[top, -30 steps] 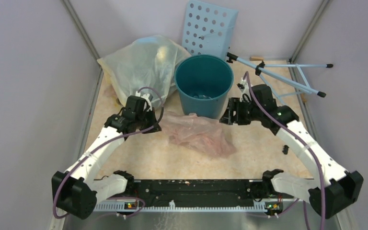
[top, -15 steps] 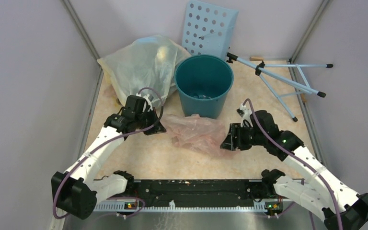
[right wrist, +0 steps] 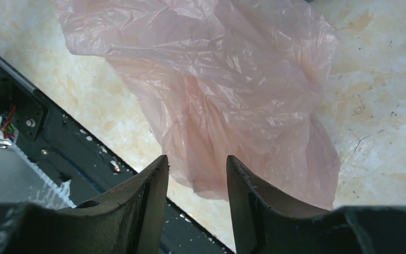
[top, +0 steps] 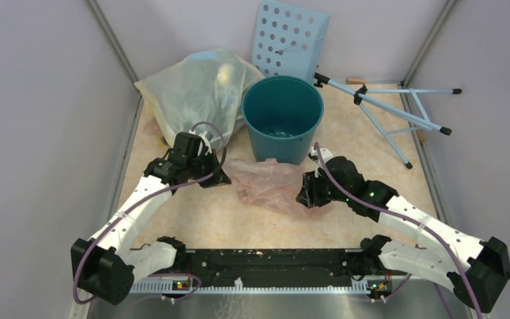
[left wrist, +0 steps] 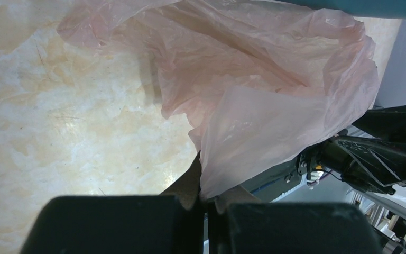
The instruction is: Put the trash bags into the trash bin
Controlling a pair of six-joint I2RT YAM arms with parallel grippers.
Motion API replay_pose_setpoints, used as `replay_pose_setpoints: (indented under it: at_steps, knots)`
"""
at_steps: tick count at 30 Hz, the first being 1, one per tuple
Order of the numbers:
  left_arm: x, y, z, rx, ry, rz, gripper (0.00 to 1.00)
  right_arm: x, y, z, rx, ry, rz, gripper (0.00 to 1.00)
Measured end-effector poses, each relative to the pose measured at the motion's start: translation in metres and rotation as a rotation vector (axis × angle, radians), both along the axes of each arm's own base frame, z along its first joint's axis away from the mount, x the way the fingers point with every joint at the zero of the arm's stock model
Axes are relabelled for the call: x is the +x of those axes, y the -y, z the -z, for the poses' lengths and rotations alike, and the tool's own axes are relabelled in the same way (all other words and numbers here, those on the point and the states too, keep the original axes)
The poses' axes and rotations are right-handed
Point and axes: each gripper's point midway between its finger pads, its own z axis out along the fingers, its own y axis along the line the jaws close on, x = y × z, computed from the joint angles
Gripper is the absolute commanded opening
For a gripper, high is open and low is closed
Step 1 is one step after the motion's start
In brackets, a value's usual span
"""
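The pale-pink trash bag (top: 269, 183) lies crumpled on the table just in front of the teal-green trash bin (top: 282, 116), which stands upright. My left gripper (top: 224, 178) is at the bag's left edge and is shut on a corner of it. The left wrist view shows the pinched corner at the gripper (left wrist: 209, 200) and the bag (left wrist: 254, 90) spreading away. My right gripper (top: 303, 197) is at the bag's right edge. In the right wrist view the gripper (right wrist: 196, 161) is open, and the bag (right wrist: 217, 90) lies just beyond the fingertips, not held.
A big yellowish-clear sack (top: 196, 90) leans behind my left arm, left of the bin. A light-blue panel with holes (top: 291, 36) stands behind the bin. A light-blue folded stand (top: 398, 109) lies at back right. The black base rail (top: 272, 259) runs along the near edge.
My right arm has swung from beside the bin toward the near left, down to the bag's right edge. The bag has bunched up slightly. My left gripper has kept its hold.
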Motion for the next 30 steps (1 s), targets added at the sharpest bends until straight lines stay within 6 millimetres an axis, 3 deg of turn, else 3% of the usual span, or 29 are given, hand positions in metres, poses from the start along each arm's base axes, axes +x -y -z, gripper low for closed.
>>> replay_pose_setpoints:
  at_steps: [12, 19, 21, 23, 24, 30]
  knots:
    - [0.004, 0.0, 0.002, 0.019, -0.014, 0.001, 0.0, 0.006, -0.008, 0.011, -0.013, 0.028, -0.051, 0.39]
    - [0.008, -0.001, 0.004, 0.033, -0.013, -0.007, 0.0, -0.002, -0.005, 0.024, -0.035, -0.008, -0.07, 0.42]
    - [0.01, -0.002, 0.005, 0.039, -0.016, -0.01, 0.0, -0.004, -0.004, 0.025, -0.037, -0.013, -0.073, 0.3]
    - [0.011, -0.002, 0.005, 0.041, -0.017, -0.012, 0.0, -0.005, -0.003, 0.027, -0.045, -0.018, -0.075, 0.06]
    - [0.012, -0.002, 0.006, 0.043, -0.017, -0.013, 0.0, -0.005, -0.002, 0.028, -0.049, -0.021, -0.075, 0.0]
    - [0.018, -0.005, 0.008, 0.07, -0.018, -0.034, 0.0, -0.005, 0.006, 0.029, -0.105, -0.04, -0.054, 0.0]
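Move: The right hand, half open, is over the trash bag's near right edge, which lies about 3 cm below it. The bag's middle is some 5 cm ahead, 7 cm left and 6 cm lower. The bin stands 18 cm ahead of the right hand and 5 cm to its left. The left hand already holds the bag's left corner, and the bag's middle is level with it, about 13 cm to its right and 7 cm lower. Down goes the right hand, about 3 cm onto the trash bag's near right edge, after a tiny nudge forward that it takes back. Late in the descent its fingers close from about half open to fully shut, pinching the thin film. The left hand keeps its grip on the bag's left corner and eases some 2 cm forward and slightly down. ##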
